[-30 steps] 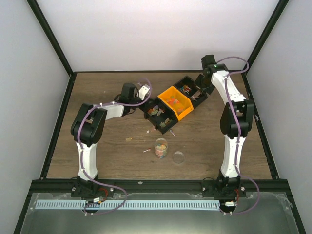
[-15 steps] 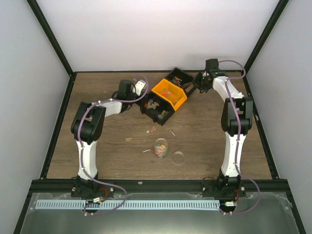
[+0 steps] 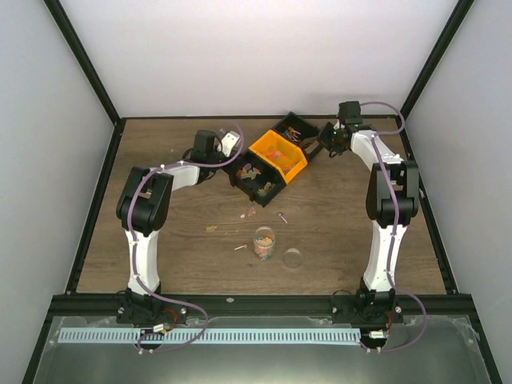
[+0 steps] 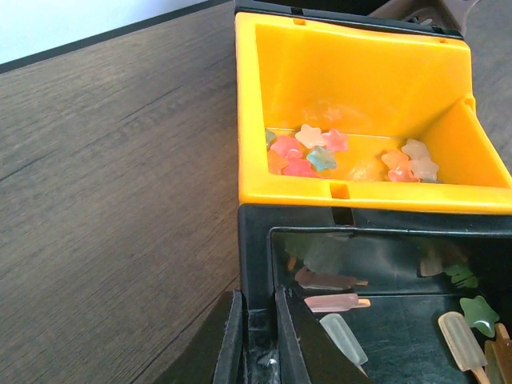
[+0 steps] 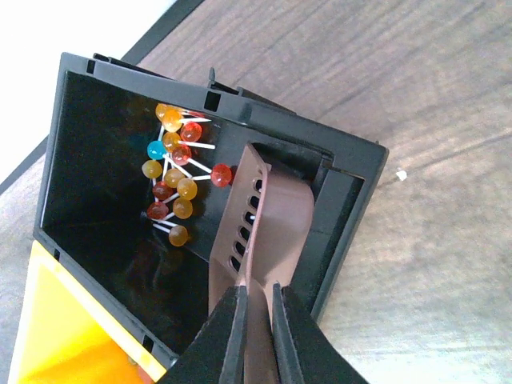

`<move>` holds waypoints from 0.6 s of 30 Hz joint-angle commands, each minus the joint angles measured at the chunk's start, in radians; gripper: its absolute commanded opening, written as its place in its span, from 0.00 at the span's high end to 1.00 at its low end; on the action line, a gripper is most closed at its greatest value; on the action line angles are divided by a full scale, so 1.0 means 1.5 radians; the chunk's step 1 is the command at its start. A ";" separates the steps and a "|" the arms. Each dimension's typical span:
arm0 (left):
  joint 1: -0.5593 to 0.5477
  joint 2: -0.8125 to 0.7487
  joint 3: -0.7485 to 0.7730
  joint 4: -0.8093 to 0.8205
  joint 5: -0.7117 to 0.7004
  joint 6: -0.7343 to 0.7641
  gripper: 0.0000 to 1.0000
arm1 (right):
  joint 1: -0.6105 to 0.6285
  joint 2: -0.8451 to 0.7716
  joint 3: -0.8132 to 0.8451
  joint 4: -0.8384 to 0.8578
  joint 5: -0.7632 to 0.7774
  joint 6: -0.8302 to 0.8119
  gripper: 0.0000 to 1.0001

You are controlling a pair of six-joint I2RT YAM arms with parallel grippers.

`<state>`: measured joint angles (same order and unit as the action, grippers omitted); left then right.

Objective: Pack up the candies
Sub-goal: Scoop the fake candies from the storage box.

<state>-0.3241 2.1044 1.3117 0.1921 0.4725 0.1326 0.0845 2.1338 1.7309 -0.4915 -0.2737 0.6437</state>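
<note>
Three joined bins sit at the table's back: a near black bin [image 3: 256, 179], an orange bin [image 3: 278, 155] and a far black bin [image 3: 298, 130]. Star-shaped candies [image 4: 308, 152] lie in the orange bin [image 4: 360, 72], popsicle-shaped ones [image 4: 336, 302] in the near black bin [image 4: 254, 240]. Lollipop candies [image 5: 172, 180] fill the far black bin [image 5: 88, 144]. My left gripper [image 4: 260, 336] is shut on the near black bin's corner wall. My right gripper [image 5: 256, 292] is shut on a brown slotted scoop [image 5: 268, 216] whose blade reaches over the far bin's edge. A small clear cup [image 3: 264, 242] holds mixed candies.
A clear round lid [image 3: 294, 258] lies right of the cup. Loose candies [image 3: 250, 213] are scattered on the wood between the bins and the cup, one more [image 3: 211, 229] to the left. Black frame rails [image 3: 96, 208] border the table.
The three bins have slid toward the back of the table and turned a little, with both grippers moving along; most of the shift came in the first half second. Cup and lid stayed put.
</note>
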 commanded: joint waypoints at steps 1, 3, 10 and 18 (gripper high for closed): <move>-0.033 0.038 -0.043 -0.126 0.158 0.089 0.85 | 0.029 -0.002 -0.088 -0.115 0.024 -0.046 0.99; -0.032 0.022 -0.056 -0.114 0.168 0.093 0.78 | 0.028 -0.015 -0.111 -0.109 0.026 -0.048 0.99; -0.017 -0.040 -0.080 -0.067 0.209 0.087 0.49 | 0.028 -0.017 -0.123 -0.096 0.007 -0.051 0.99; 0.024 -0.059 -0.049 0.050 0.224 -0.041 0.43 | 0.029 -0.010 -0.123 -0.091 -0.002 -0.051 0.99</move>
<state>-0.3122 2.0396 1.1957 0.1883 0.7677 0.1543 0.1020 2.0548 1.5940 -0.4511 -0.2970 0.6167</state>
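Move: The left hand still grips the left corner of the front black bin, whose middle lies about 8 cm right of it and 3 cm back, with the orange bin's middle some 15 cm right and 4 cm ahead. The right hand holds the spatula, its blade about 5 cm left, 2 cm ahead and 6 cm below; the lollipops lie 9 cm left, 4 cm ahead and 8 cm below, the orange bin 14 cm left and 2 cm back. Left fingers open off the front bin's corner, backing about 6 cm; right hand draws the spatula back some 3. ##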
